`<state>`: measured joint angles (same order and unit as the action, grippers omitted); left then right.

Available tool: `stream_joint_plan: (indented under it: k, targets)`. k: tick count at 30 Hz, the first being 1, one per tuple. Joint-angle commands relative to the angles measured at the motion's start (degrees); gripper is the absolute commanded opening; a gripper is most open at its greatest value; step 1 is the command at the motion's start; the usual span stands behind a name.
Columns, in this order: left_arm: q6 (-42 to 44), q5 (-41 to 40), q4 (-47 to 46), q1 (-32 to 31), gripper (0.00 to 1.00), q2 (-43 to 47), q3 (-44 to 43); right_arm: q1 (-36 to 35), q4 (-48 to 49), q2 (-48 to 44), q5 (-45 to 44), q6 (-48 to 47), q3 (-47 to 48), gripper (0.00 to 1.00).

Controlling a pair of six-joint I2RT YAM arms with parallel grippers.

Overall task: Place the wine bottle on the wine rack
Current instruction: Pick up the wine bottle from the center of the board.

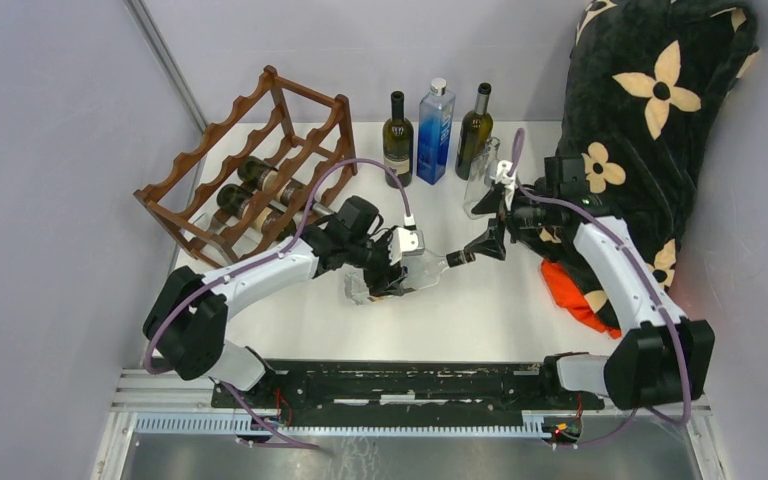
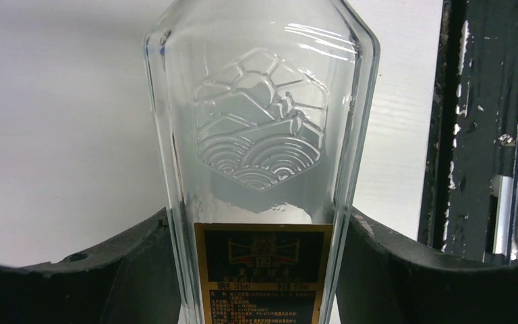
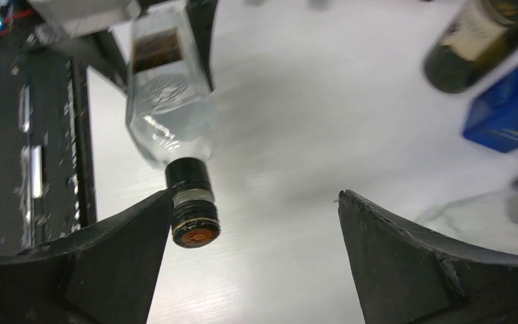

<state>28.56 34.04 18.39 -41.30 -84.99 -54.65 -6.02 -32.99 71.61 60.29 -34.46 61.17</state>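
Note:
The wine bottle (image 1: 422, 270) is clear glass with a black and gold label and a dark cap, and it hangs tilted over the table's middle. My left gripper (image 1: 390, 275) is shut on its body; in the left wrist view both fingers press the flat sides of the bottle (image 2: 263, 135) around the left gripper (image 2: 257, 216). My right gripper (image 1: 475, 250) stands open at the cap end. In the right wrist view the bottle's cap (image 3: 192, 209) is just beyond the tip of the left finger of the right gripper (image 3: 255, 194), with a wide gap to the other finger. The wine rack (image 1: 250, 165), dark reddish-brown wood, stands at the back left.
Two dark bottles (image 1: 260, 190) lie in the rack. Two green bottles (image 1: 397, 140) (image 1: 474, 130), a blue bottle (image 1: 435, 130) and a clear glass bottle (image 1: 480, 180) stand at the back. A black flowered blanket (image 1: 650, 120) and an orange cloth (image 1: 570, 285) lie on the right.

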Motion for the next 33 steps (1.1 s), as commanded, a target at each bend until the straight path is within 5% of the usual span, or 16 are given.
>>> stream_joint_plan:
  k: [1, 10, 21, 33]
  targets:
    - [8.90, -0.52, 2.91, -0.82, 0.02, 3.52, -7.13, -4.34, -30.24, 5.74, -0.29, -30.11, 7.11, 0.98]
    - [12.11, -4.53, 7.85, -3.85, 0.02, 1.20, -11.24, -14.27, -21.00, 6.92, -11.95, -19.74, 5.71, 0.95]
    - [11.89, -5.92, 8.41, -5.84, 0.02, 0.53, -12.50, -17.29, -16.76, 9.33, -12.60, -12.36, 4.51, 0.76]
    - [11.43, -6.41, 7.45, -6.34, 0.02, 0.35, -12.42, -19.70, -16.42, 9.64, -14.46, -12.20, 2.56, 0.76]
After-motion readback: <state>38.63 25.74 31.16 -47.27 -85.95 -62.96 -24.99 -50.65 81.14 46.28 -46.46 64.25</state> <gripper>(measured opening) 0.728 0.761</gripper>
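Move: The wine bottle is already in the left hand, its capped neck pointing right. The cap lies about 11 cm to the right of the left hand, 3 cm ahead and some 5 cm higher. From the empty, open right hand the cap is roughly 6 cm back, 4 cm to the left and 8 cm lower. An empty clear bottle stands about 9 cm ahead of the right hand, 2 cm to its right; the blue bottle is some 15 cm ahead and 6 cm to the left. The wine bottle stays gripped around its label by the left hand, which rises about 1.5 cm and turns roughly 15 degrees. The right hand sweeps down and back to the neck, then eases left and further down, about 11 cm in all. Its fingers tip down and swing counter-clockwise, narrowing from fully open yet staying apart around the capped neck; no grip starts. ##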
